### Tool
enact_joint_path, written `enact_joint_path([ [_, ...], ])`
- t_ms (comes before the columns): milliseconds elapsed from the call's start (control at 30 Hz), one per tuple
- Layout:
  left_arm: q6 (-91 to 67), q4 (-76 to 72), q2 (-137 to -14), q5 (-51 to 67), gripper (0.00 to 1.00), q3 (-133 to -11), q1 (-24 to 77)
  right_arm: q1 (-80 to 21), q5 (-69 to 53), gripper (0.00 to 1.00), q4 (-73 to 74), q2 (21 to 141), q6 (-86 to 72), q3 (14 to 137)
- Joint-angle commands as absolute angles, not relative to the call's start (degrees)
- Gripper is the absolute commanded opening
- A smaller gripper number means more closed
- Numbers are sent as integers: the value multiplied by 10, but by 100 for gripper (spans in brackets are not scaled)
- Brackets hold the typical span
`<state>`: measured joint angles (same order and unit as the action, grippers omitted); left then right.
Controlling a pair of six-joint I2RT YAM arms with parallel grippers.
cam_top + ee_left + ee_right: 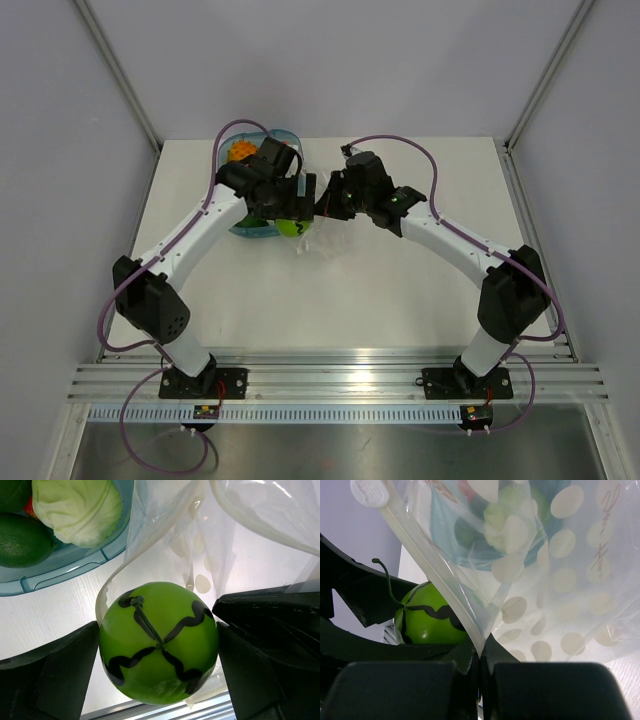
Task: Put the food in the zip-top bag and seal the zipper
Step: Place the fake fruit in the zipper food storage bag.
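A bright green toy fruit (160, 645) with black wavy stripes sits in the mouth of the clear zip-top bag (165, 530), with film lapping its underside. My left gripper (157, 645) is open wide, its fingers (55, 680) close against both sides of the fruit. My right gripper (480, 652) is shut on the bag's edge, where the zipper (425, 565) strip runs down into its jaws and holds that side up. From above, both grippers (290, 215) (325, 205) meet over the bag (310, 240). More food stays in the tray: a pale cabbage (75, 510), a dark green fruit (20, 540) and an orange fruit (238, 152).
The translucent blue tray (65, 565) lies just behind and left of the bag, under the left arm's wrist. White walls close in the table on three sides. An aluminium rail (330, 375) runs along the near edge.
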<state>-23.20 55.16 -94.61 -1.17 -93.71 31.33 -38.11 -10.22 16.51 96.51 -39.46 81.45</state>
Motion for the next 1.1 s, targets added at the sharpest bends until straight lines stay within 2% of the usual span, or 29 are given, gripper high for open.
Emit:
enact_joint_path([
  [0, -243, 512, -915, -4, 99, -940, 313, -388, -127, 0, 140, 968, -401, 820],
  [567, -234, 525, -883, -19, 99, -947, 299, -388, -127, 0, 137, 968, -403, 819],
  [800, -238, 526, -868, -65, 99, -951, 297, -388, -127, 0, 138, 969, -404, 819],
  [1067, -229, 532, -775, -63, 99, -948, 286, -388, -125, 0, 141, 974, -403, 820],
])
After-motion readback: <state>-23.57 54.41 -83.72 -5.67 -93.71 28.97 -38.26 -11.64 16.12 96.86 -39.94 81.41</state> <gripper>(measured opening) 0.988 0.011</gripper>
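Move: The green fruit sits in the bag's mouth almost at the left hand, between its wide-open fingertips, its middle about 2 cm below and 1 cm back. The right hand's pinch on the bag rim is some 5 cm to the left hand's right and 2 cm ahead. In the bin, the cabbage lies about 11 cm ahead, 6 cm left and the avocado 8 cm ahead, 12 cm left, both some 12 cm down. From the right hand, the fruit is about 5 cm left, 3 cm back and 3 cm lower. The green fruit is left in the bag's mouth as the left hand, fingers still wide open, lifts clear of it: up about 7 cm with a pause midway, then also some 3.5 cm left, back over towards the bin side. The wrist swings the fingertips outward by some 10 degrees. The right hand stays put, keeping its pinch on the rim. ##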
